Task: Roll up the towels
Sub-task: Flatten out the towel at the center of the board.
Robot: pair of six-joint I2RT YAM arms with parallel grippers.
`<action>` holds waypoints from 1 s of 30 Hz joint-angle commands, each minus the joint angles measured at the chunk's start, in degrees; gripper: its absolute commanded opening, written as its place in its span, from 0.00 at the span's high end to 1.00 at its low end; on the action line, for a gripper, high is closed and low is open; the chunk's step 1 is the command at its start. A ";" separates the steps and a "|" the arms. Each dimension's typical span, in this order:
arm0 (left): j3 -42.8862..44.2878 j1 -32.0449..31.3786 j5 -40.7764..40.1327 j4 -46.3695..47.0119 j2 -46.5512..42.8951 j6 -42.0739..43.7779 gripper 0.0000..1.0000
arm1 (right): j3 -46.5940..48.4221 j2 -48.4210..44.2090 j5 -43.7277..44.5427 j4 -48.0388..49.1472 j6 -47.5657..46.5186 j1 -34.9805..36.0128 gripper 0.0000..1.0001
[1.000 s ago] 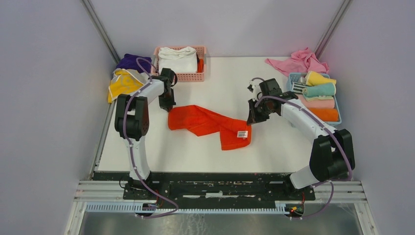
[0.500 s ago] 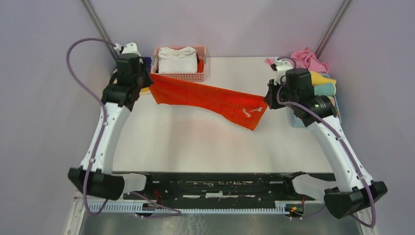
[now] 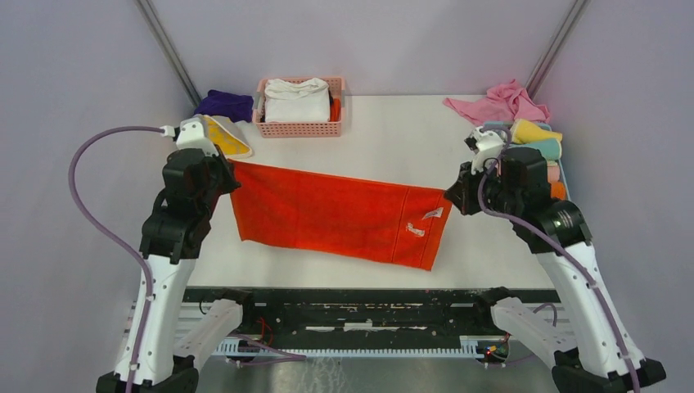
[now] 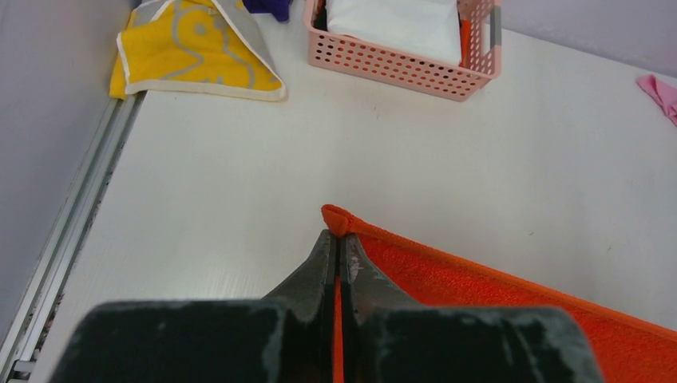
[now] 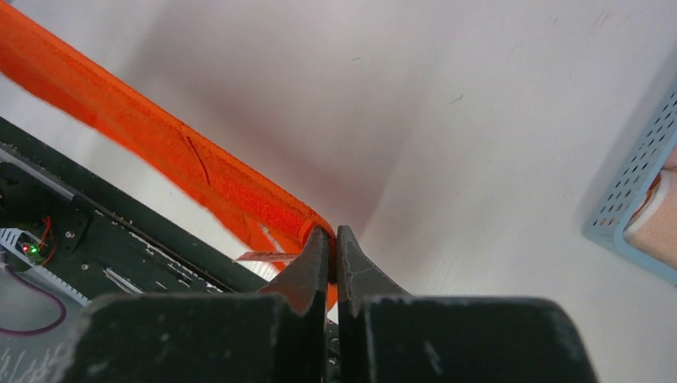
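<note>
An orange-red towel (image 3: 335, 214) hangs spread out as a flat sheet above the near half of the table. It is stretched between my two grippers by its top corners. My left gripper (image 3: 232, 169) is shut on the left corner, which pokes past the closed tips (image 4: 338, 238) in the left wrist view, with the cloth (image 4: 495, 279) running right. My right gripper (image 3: 448, 195) is shut on the right corner, pinched at the tips (image 5: 331, 233), and the towel (image 5: 160, 136) trails left. A white label (image 3: 434, 214) dangles near that corner.
A pink basket (image 3: 299, 128) holding a white folded cloth stands at the back. A yellow towel (image 3: 229, 137) and a purple towel (image 3: 223, 104) lie back left. A pink towel (image 3: 499, 102) lies back right beside a blue basket (image 5: 639, 183) of rolled towels (image 3: 536, 151).
Both arms have lifted the orange-red towel off the table and pulled apart. The crumpled cloth now hangs stretched flat.
</note>
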 commanded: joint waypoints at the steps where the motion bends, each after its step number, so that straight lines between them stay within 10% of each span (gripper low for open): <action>1: -3.11 0.39 0.56 4.40 8.26 0.82 0.97 | -0.70 9.23 5.78 4.29 1.28 -0.11 1.00; 16: 15.62 0.58 3.73 18.93 61.15 4.84 0.97 | 9.34 51.43 14.33 26.42 -12.02 -4.78 1.00; 30: 9.89 0.88 4.61 24.72 58.30 9.16 0.97 | 8.86 51.78 11.97 25.56 -24.80 -5.82 0.99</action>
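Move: Out in front of both hands, which still pinch the red towel's far corners well above the board, lies the center of the board: about 9 cm ahead of the left hand, 34 cm to its right and 32 cm below; from the right hand, 13 cm ahead, 23 cm left and 29 cm below. The pink basket stands some 42 cm ahead and 11 cm right of the left hand, the yellow towel 28 cm ahead and 22 cm left. The blue basket is about 22 cm ahead and 36 cm right of the right hand. Sweeping down and forward together, both arms carry the red towel's far edge out over the board, sinking some 20 to 25 cm and reaching just over 20 cm; the drop levels off first while the reach runs on, then eases. The left fingers tip down about 30 degrees, the right hand rolls its left side down about as much, and both keep their pinch. ##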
